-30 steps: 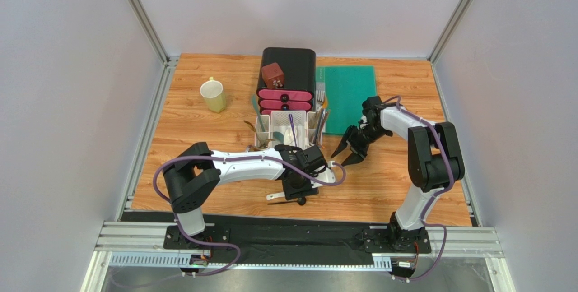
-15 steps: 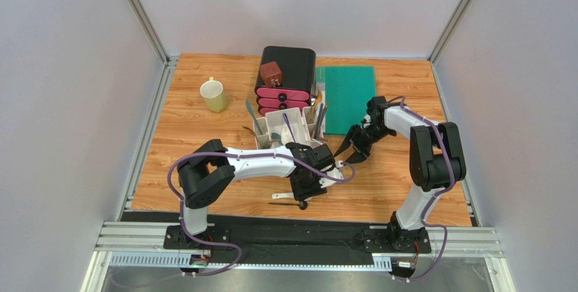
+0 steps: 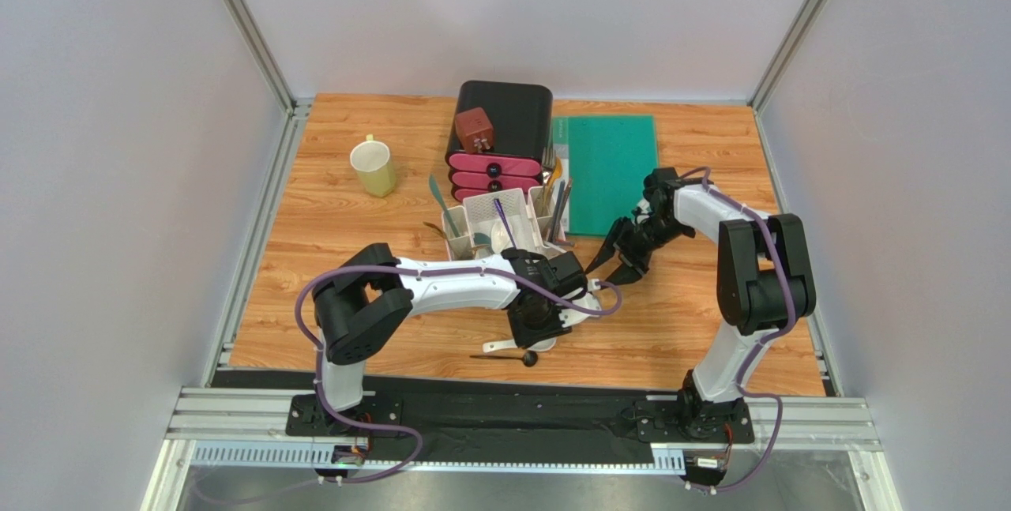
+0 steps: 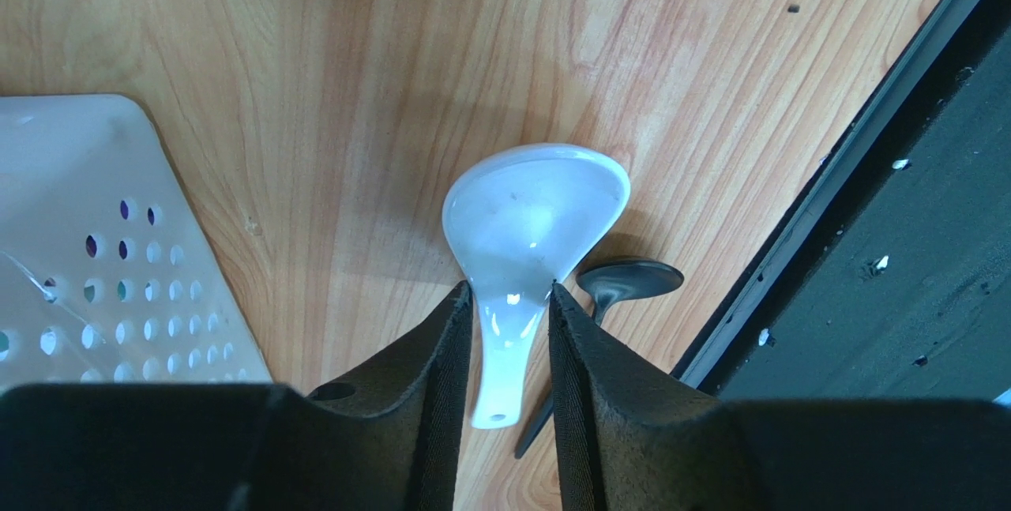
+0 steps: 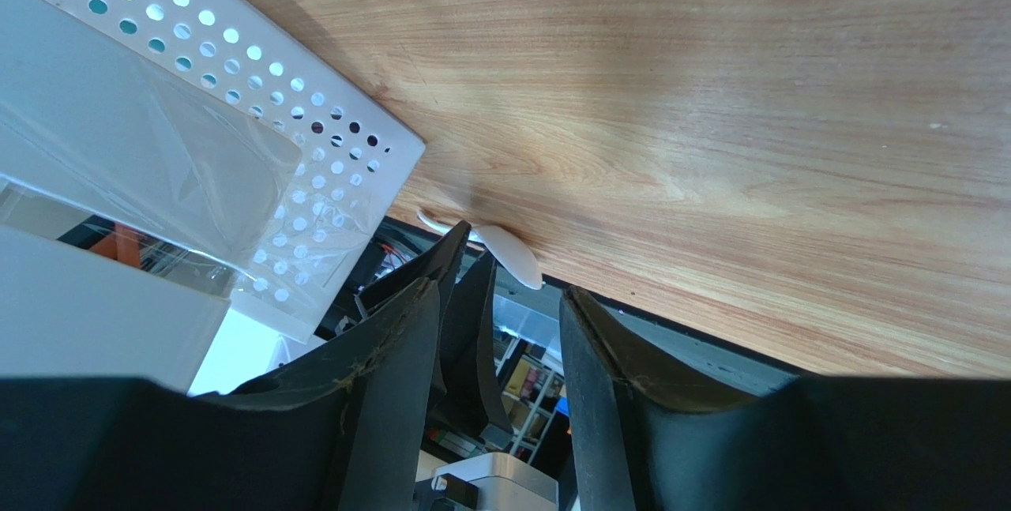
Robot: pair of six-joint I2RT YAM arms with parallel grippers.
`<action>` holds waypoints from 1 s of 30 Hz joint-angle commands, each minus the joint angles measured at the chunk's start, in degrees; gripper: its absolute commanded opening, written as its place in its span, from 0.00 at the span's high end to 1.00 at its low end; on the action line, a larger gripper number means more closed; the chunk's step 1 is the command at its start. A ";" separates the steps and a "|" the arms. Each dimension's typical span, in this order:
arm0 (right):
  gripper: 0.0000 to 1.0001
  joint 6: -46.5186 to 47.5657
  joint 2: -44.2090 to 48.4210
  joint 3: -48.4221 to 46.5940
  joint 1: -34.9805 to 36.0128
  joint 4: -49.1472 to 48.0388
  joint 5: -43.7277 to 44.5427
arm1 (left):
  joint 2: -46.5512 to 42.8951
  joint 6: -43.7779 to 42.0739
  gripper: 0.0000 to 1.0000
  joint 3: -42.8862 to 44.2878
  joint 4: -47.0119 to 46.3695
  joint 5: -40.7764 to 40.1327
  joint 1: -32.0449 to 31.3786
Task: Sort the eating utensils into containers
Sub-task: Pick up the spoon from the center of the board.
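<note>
A white ceramic soup spoon lies on the wooden table close to its front edge. My left gripper is shut on the neck of its handle, both fingertips touching it. A black spoon lies just beside the white one, outside the fingers. The white perforated caddy stands just behind, with a purple spoon in its centre bin and several utensils in its side bins. To the caddy's right, my right gripper hangs open with nothing between its fingers.
A black-and-pink drawer box with a small brown box on top stands behind the caddy. A pale yellow mug sits at the back left and a green mat at the back right. The black front rail runs close to the spoons.
My left gripper has shifted slightly right and its fingers have closed in onto the white spoon's handle. The right gripper drifted a little to the right and stayed open.
</note>
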State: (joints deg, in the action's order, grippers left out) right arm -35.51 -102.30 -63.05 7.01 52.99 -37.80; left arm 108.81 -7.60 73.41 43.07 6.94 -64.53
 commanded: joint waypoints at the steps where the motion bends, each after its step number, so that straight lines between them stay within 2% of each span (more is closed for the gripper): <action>1: 0.53 0.61 0.87 -1.47 -0.50 0.53 -1.57 | 5.18 0.83 0.64 -3.80 11.07 -0.70 2.04; 11: 0.53 0.61 1.23 -1.20 -0.76 0.53 -1.75 | 4.21 1.79 0.59 -4.85 12.30 -1.14 1.87; 16: 0.54 0.61 1.58 -0.94 -1.11 0.62 -1.66 | 6.05 1.79 0.64 -4.24 12.83 -0.87 1.69; 17: 0.54 0.61 1.75 -0.85 -1.20 0.53 -1.66 | 6.32 1.71 0.71 -4.24 13.00 -0.88 1.60; 19: 0.54 0.61 1.84 -0.50 -1.55 0.53 -1.75 | 7.02 1.79 0.76 -4.06 13.01 -1.14 1.52; 20: 0.54 0.70 1.84 -0.41 -1.56 0.62 -1.75 | 7.29 1.79 0.83 -3.89 13.18 -1.49 1.52; 30: 0.54 0.79 1.84 0.29 -2.00 0.27 -1.57 | 8.17 2.23 1.00 -2.83 12.74 -4.91 1.52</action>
State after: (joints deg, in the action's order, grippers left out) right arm -35.09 -102.21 -63.02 5.41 53.08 -38.09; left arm 109.91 -5.17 74.87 47.24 6.24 -65.01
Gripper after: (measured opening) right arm 0.461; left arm 0.035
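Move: The white spoon lies right under the left hand, its neck already between the open fingers. Its middle is about 2 cm to the left, 1 cm nearer the base and 1 cm lower, with the bowl on the right. The black spoon lies roughly alongside, its middle some 3 cm back and 4 cm left of the hand. The basket's middle is about 14 cm ahead and 4 cm left. From the right hand, the white spoon lies some 11 cm back, 13 cm left and 6 cm down. Staying low over the table, the left hand creeps about 1 cm to its left and a little back towards the base, along the white spoon's handle side. After a slight easing open, its downward-pointing fingers close almost fully from either side on the spoon's neck and pinch it, while the wrist tilts only some 5 degrees. ##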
